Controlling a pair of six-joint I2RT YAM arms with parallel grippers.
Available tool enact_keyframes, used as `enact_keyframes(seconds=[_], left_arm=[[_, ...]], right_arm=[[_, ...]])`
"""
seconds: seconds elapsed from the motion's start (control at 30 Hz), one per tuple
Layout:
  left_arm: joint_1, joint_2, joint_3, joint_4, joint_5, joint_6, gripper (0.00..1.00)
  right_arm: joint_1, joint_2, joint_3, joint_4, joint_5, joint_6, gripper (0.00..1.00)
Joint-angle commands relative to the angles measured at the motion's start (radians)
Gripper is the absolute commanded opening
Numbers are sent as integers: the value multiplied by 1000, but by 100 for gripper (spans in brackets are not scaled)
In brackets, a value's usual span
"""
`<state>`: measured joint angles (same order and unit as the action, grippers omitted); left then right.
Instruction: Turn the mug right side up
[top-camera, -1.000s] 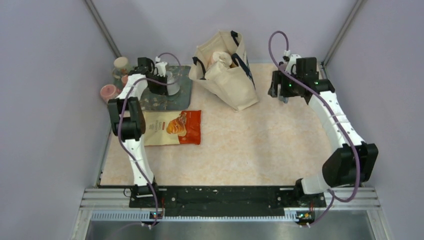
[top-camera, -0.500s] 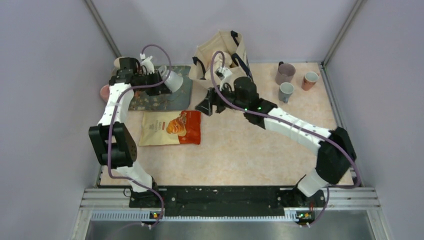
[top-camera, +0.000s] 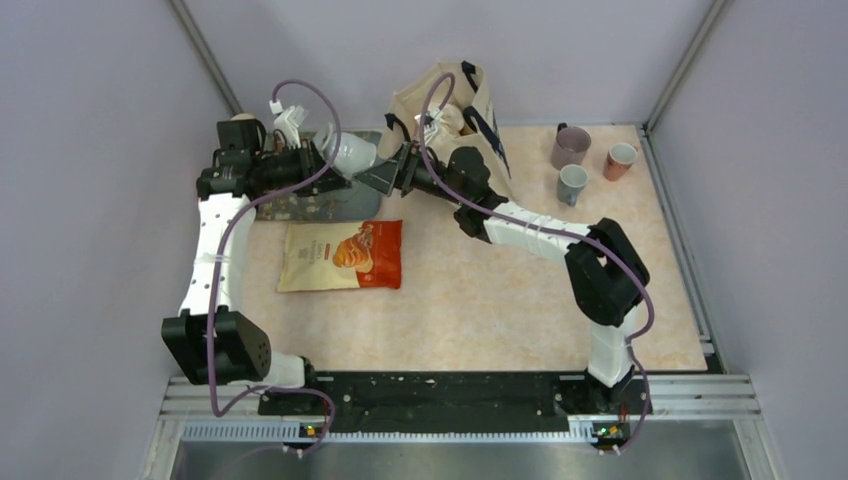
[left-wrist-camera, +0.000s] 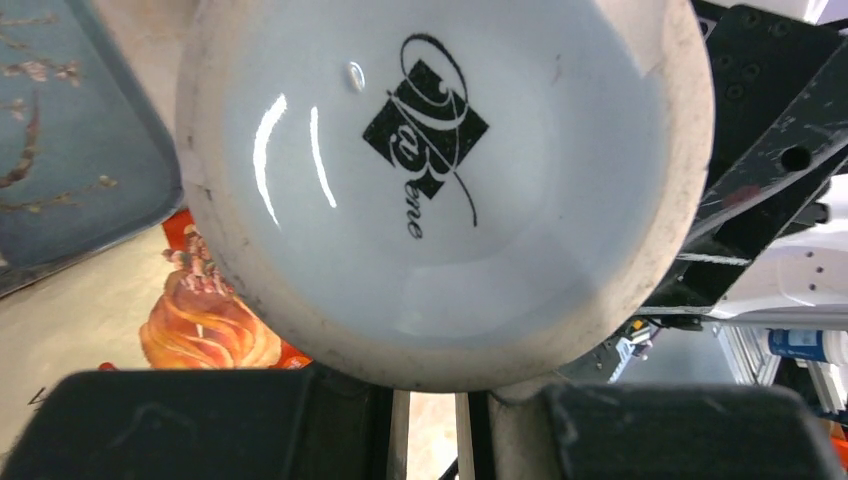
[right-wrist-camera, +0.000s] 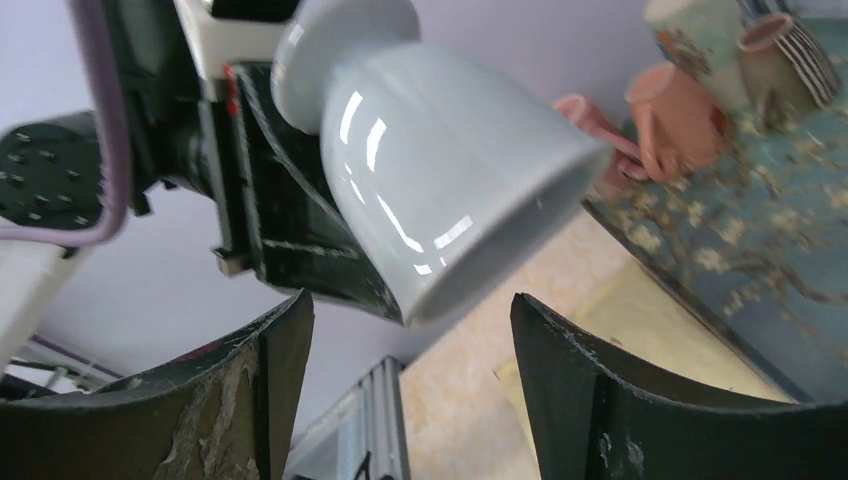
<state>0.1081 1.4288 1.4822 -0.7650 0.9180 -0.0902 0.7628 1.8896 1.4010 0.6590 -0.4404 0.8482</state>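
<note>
The white mug (top-camera: 350, 152) hangs tilted above the patterned tray (top-camera: 300, 205), its mouth pointing right and downward. My left gripper (top-camera: 318, 160) is shut on it from the left. The left wrist view is filled by the mug's base (left-wrist-camera: 440, 180) with a black logo, and the left gripper (left-wrist-camera: 430, 400) closes just under it. My right gripper (top-camera: 395, 172) stands open right beside the mug's mouth. In the right wrist view the mug (right-wrist-camera: 450, 190) is just beyond the open right gripper (right-wrist-camera: 410, 310), its rim between the fingertips but not touching them.
A cream tote bag (top-camera: 455, 135) stands behind the right arm. An orange snack packet (top-camera: 345, 255) lies in front of the tray. Three mugs (top-camera: 572, 183) stand at the back right. Pink cups (right-wrist-camera: 680, 110) sit at the tray's far left edge.
The left arm lifted the mug off the tray and tipped it toward the right. The right arm swung from the back right corner across to the mug, jaws staying open.
</note>
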Motion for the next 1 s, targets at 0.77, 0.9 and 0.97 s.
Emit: enact_keyframes(seconds=[0.77, 0.9, 0.97], left_arm=[[12, -56, -41, 50, 264, 47, 77], [42, -57, -27, 12, 266, 97, 78], [53, -59, -4, -41, 194, 157, 79]], right_arm=[[-18, -190, -70, 185, 143, -96, 0], [-25, -245, -76, 28, 171, -172, 0], [-25, -284, -45, -164, 184, -266, 0]])
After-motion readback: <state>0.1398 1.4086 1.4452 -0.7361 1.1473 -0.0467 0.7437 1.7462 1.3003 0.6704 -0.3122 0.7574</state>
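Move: The left hand still holds the mug, whose middle is about 3 cm ahead, 3 cm right and 4 cm above that hand. From the open right hand, the mug's middle lies some 6 cm left, 3 cm ahead and 4 cm up. The tote bag's middle is about 14 cm ahead of the right hand, 12 cm to its right and 15 cm below. The pastry packet lies roughly 3 cm back, 10 cm left and 30 cm below. Upward about 6 cm goes the right hand, tipping some 15 degrees and shutting its fingers on the mug's rim, while the left hand brings the mug rightward and slightly back and up. Only then does the left hand open wide, letting go of the mug. The right hand draws it away rightward and down, rolling back level with its start, and the left drifts left a little. ##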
